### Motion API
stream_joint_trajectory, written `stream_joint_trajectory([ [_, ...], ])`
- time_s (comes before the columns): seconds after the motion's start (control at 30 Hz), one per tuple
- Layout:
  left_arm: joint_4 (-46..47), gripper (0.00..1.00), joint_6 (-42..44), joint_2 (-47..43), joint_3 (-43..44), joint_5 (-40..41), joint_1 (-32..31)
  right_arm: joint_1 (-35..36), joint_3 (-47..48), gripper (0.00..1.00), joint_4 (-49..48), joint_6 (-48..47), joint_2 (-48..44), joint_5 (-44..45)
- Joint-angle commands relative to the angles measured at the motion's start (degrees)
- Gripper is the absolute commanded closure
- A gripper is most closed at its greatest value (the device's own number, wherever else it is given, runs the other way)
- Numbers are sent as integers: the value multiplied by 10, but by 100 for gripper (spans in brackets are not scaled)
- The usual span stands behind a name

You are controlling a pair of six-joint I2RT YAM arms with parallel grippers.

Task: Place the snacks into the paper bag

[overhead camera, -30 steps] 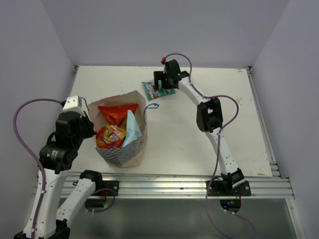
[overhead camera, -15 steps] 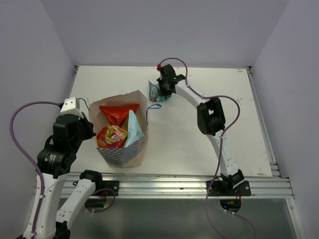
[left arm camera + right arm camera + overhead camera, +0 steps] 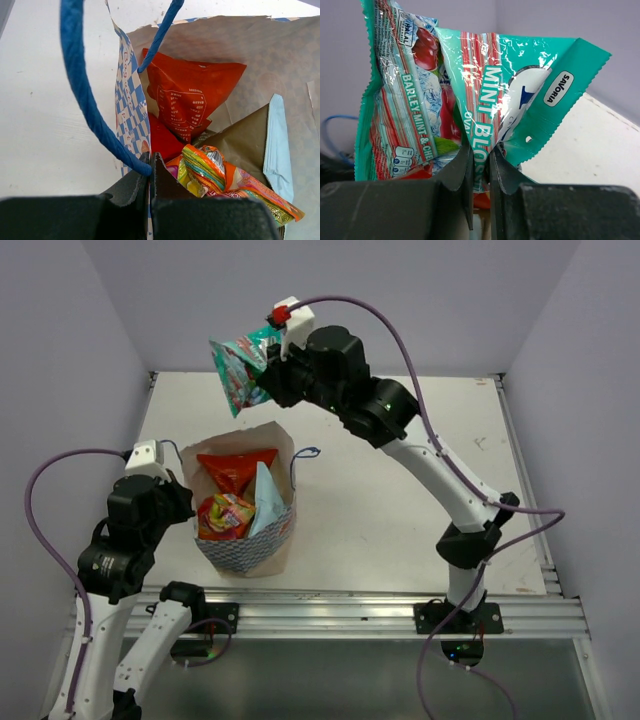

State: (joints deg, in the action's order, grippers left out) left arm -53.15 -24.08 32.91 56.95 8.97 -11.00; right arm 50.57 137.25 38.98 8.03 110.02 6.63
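Observation:
The paper bag (image 3: 240,552) stands upright at the near left of the table, checkered outside. My left gripper (image 3: 150,162) is shut on its left wall (image 3: 127,100), beside the blue cord handle (image 3: 80,95). Inside lie a red chip bag (image 3: 190,97), a light-blue chip bag (image 3: 277,145) and a red fruit-candy bag (image 3: 220,172). High above the bag's far rim, my right gripper (image 3: 481,152) is shut on a small teal packet (image 3: 485,85), which hangs folded at the upper left of the top view (image 3: 238,370).
The bag's other blue cord handle (image 3: 305,453) droops over its far right corner onto the white table (image 3: 400,490). Purple walls close in the table on three sides. A metal rail (image 3: 350,605) runs along the near edge.
My right gripper shut on the teal packet at the back of the table, then lifted it up and to the left, above the bag's far side. The left arm has hardly moved.

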Motion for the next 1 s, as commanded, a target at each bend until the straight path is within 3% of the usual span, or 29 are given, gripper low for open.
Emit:
stream_joint_trajectory([
  [0.0,27,100,18,-4,-3,-37,-1,33,-35,100,55,-18,13,-26],
  [0.23,26,100,27,-9,-3,-39,-1,123,-116,100,84,5,18,-40],
  [0.27,25,100,28,-10,-3,-37,-1,127,-114,92,87,10,27,-40],
  [0.3,23,100,29,-10,-2,-36,-1,130,-102,74,94,13,31,-36],
  [0.33,23,100,31,-10,-1,-35,-1,132,-82,23,101,15,39,-27],
  [0.37,23,100,32,-10,-1,-35,-1,132,-82,10,101,15,39,-17],
  [0.4,23,100,32,-10,1,-35,-1,132,-59,5,108,14,42,-7],
  [0.63,25,100,40,-10,1,-36,-1,131,41,1,137,-21,14,143],
  [0.8,26,100,39,-12,-2,-38,-1,113,26,1,186,-28,-14,232],
  [0.97,32,100,41,-9,-3,-42,-1,90,-50,1,189,-17,-33,215],
])
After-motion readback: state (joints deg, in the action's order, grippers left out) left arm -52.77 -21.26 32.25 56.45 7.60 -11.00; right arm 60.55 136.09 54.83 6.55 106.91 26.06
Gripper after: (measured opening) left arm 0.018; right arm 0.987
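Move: The paper bag's middle lies about 11 cm back, 7 cm left and 29 cm below the right hand, which already holds the mint pack. Inside the bag, the red chips bag is some 6 cm back, 8 cm left and 26 cm below, the light-blue chips bag 14 cm back, 3 cm left and 27 cm below. From the left hand, still shut at the bag's left rim, the bag's middle is 4 cm ahead, 9 cm right and 12 cm below. Right hand carries the mint pack down about 20 cm, back and left to the paper bag, opens, retreats up-right. ##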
